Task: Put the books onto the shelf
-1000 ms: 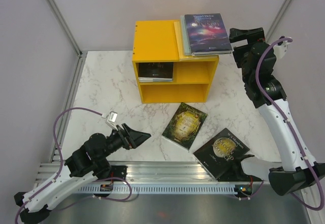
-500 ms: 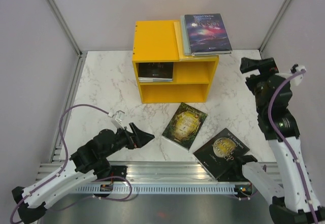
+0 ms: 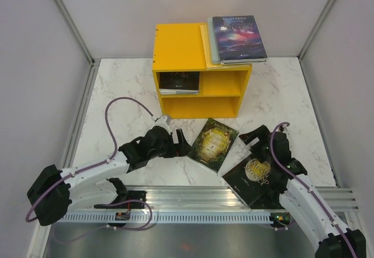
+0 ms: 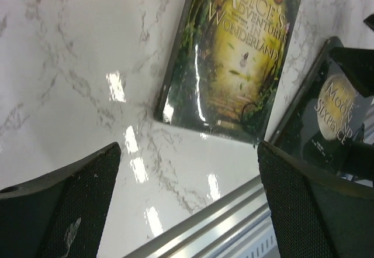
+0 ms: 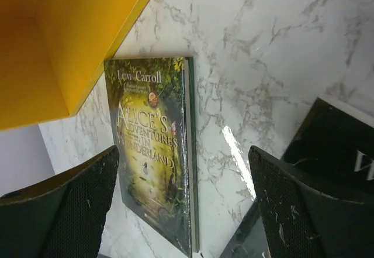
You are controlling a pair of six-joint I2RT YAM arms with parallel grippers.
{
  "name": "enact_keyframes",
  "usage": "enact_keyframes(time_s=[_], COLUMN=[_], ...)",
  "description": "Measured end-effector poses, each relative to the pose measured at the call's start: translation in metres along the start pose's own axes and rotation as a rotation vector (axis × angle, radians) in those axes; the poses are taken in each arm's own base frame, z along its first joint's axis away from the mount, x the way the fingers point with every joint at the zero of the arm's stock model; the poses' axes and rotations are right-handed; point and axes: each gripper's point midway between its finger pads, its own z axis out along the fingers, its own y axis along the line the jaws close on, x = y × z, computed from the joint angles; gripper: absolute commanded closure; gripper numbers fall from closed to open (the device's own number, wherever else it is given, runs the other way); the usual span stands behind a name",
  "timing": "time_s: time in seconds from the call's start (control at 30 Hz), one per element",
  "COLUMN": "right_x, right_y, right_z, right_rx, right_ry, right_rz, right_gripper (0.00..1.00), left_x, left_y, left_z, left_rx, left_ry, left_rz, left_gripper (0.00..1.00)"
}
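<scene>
The yellow shelf (image 3: 175,47) stands at the back of the table, with a stack of books (image 3: 238,38) on its top and one book (image 3: 180,82) lying in its upper compartment. Two more books lie flat in front: the green-gold "Alice's Adventures in Wonderland" (image 3: 213,144) (image 4: 234,59) (image 5: 152,147) and the dark "The Moon and Sixpence" (image 3: 252,176) (image 4: 333,123) (image 5: 339,147). My left gripper (image 3: 180,143) (image 4: 190,205) is open just left of the Alice book. My right gripper (image 3: 252,138) (image 5: 184,205) is open, low between the two books. Neither holds anything.
The metal rail (image 3: 193,196) (image 4: 234,229) runs along the near edge, in front of the left gripper. The shelf's corner (image 5: 64,41) shows in the right wrist view. Grey walls enclose the marble table (image 3: 123,94) on three sides.
The right arm swung down from beside the shelf to the table between the two loose books. The left arm reached right, up to the Alice book's left edge.
</scene>
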Motion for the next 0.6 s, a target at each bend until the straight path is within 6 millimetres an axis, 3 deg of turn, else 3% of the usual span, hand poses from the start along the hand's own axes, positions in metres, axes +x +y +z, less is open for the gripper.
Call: enact_keyframes(time_s=[0.07, 0.2, 0.47, 0.6], right_x=[0.006, 0.024, 0.031, 0.037], right_y=[0.006, -0.003, 0.004, 0.014], right_z=[0.002, 0.011, 0.024, 0.034], right_rx=[-0.04, -0.044, -0.066, -0.082], right_ry=[0.023, 0.081, 0.115, 0.139], right_rz=[-0.001, 0.014, 0.004, -0.019], right_gripper=[0.05, 0.05, 0.05, 0.04], left_x=[-0.012, -0.027, -0.019, -0.029], left_y=[-0.003, 0.001, 0.012, -0.005], left_z=[0.013, 0.038, 0.087, 0.111], left_rx=[-0.003, -0.001, -0.027, 0.038], left_ry=[-0.013, -0.018, 0.079, 0.074], left_rz=[0.008, 0.007, 0.04, 0.048], left_gripper=[0.0, 0.0, 0.01, 0.02])
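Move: The Alice book lies flat on the table between the hands: its middle is about 11 cm to the right of the left hand, 3 cm ahead and 8 cm below. Seen from the right hand, it is about 14 cm to the left, 3 cm ahead and 6 cm below. The Moon and Sixpence book lies about 11 cm back and 4 cm to the right of the right hand. The shelf's lower front edge runs some 12 cm beyond the Alice book's middle and 5 cm left of it. The left hand, fingers wide open, runs forward about 8 cm along the Alice book's left side, level at first, then sinks 5 cm and swings some 6 cm right, in towards the upper part of that book. From the other side the open right hand eases about 4 cm left towards the book's right edge, sinking 2 to 3 cm and turning slightly counter-clockwise, so that the hands draw together across the cover; neither set of fingers closes and no contact can be made out. ##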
